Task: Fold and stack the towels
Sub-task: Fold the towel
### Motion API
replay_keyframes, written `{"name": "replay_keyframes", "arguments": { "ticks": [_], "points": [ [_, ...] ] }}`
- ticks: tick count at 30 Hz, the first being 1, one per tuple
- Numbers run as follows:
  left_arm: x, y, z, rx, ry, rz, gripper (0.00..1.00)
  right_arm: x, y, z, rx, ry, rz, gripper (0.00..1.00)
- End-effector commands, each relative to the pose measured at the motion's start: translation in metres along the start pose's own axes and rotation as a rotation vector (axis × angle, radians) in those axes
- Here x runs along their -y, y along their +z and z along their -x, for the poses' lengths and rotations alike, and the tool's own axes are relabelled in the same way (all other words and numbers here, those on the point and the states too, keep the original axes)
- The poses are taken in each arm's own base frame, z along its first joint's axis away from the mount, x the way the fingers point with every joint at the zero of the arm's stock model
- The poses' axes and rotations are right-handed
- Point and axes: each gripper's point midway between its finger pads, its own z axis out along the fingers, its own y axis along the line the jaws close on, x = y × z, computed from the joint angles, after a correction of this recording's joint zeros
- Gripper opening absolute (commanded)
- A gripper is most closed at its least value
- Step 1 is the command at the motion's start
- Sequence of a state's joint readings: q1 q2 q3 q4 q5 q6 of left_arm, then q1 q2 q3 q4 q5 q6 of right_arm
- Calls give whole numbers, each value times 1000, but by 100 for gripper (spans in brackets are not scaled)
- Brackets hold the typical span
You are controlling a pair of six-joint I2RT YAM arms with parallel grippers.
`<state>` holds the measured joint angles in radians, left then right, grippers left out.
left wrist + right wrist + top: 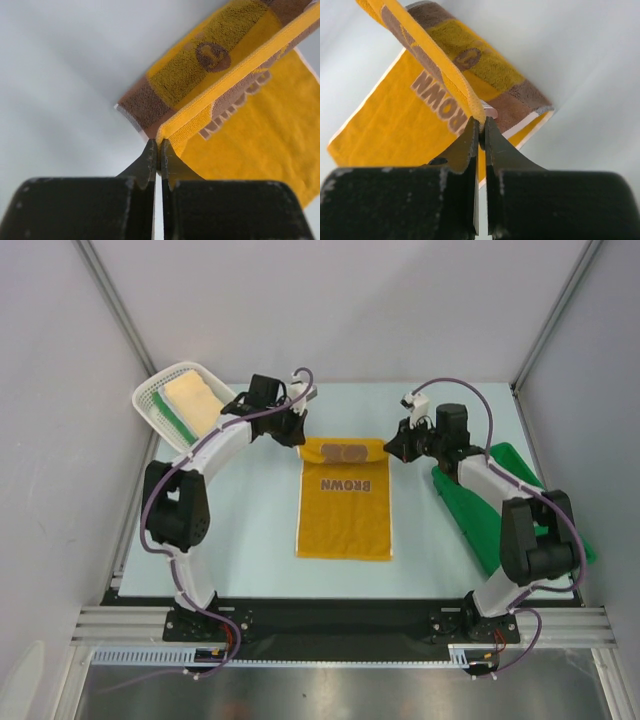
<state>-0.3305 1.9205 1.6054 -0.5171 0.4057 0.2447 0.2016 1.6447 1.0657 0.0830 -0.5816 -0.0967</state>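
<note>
A yellow-and-brown towel (345, 505) printed BROWN lies flat in the middle of the table, its far edge lifted and curled toward me. My left gripper (300, 437) is shut on the far left corner; in the left wrist view the jaws (159, 145) pinch the yellow hem of the towel (260, 145). My right gripper (390, 447) is shut on the far right corner, and the right wrist view shows the tips (481, 122) clamped on the raised edge of the towel (385, 125). A cream towel (195, 398) and a green towel (172, 420) lie in the basket.
A white mesh basket (150, 395) stands at the far left corner of the table. A green plastic tray (505, 455) lies along the right side, partly under the right arm. Grey walls enclose the table on three sides.
</note>
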Motion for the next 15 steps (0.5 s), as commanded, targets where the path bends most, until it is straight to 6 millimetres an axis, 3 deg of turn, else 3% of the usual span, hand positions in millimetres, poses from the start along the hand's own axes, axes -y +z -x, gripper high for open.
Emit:
{"name": "replay_keyframes", "arguments": {
  "ticks": [1,2,4,6,11,12,15],
  "points": [
    [28,-27,10,42,66,-19,0,-13,-25,0,19,27,-31,0],
    [37,-29,4,22,60,-31,0,-20,-32,3,29,33,-33,0],
    [44,-28,-15,-27,44,-31,0,-29,-38,-17,-15,64,-35,0],
    [54,-30,-33,-66,28,-33,0,-43,-45,-22,-18,71,-39,0],
    [72,-42,-55,-106,8,-23,0,-61,-51,-60,-110,124,-98,0],
    [75,-42,-65,-125,3,-17,0,-71,-52,-64,-120,112,-95,0],
    [89,-47,-82,-148,11,-11,0,-77,-58,-79,-145,144,-127,0]
  ]
}}
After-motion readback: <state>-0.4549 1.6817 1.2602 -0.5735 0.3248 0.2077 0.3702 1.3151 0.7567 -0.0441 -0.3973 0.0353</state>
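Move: Both shut grippers hold the towel's far edge about 9 cm above the table. Its near edge, lying flat, has its middle some 27 cm back and 11 cm right of the left hand, and about 26 cm back and 11 cm left of the right. The white basket sits roughly 27 cm left and 12 cm ahead of the left hand; the green tray lies about 30 cm right and 17 cm back from the right hand. Keep both corners of the towel pinched and draw the two grippers back together, about 11 cm, over the lying cloth towards its near edge. Travel nearly level at first, then sink some 3 cm in the latter half while tipping both wrists about 10 degrees steeper towards the table. Don't open the fingers. ##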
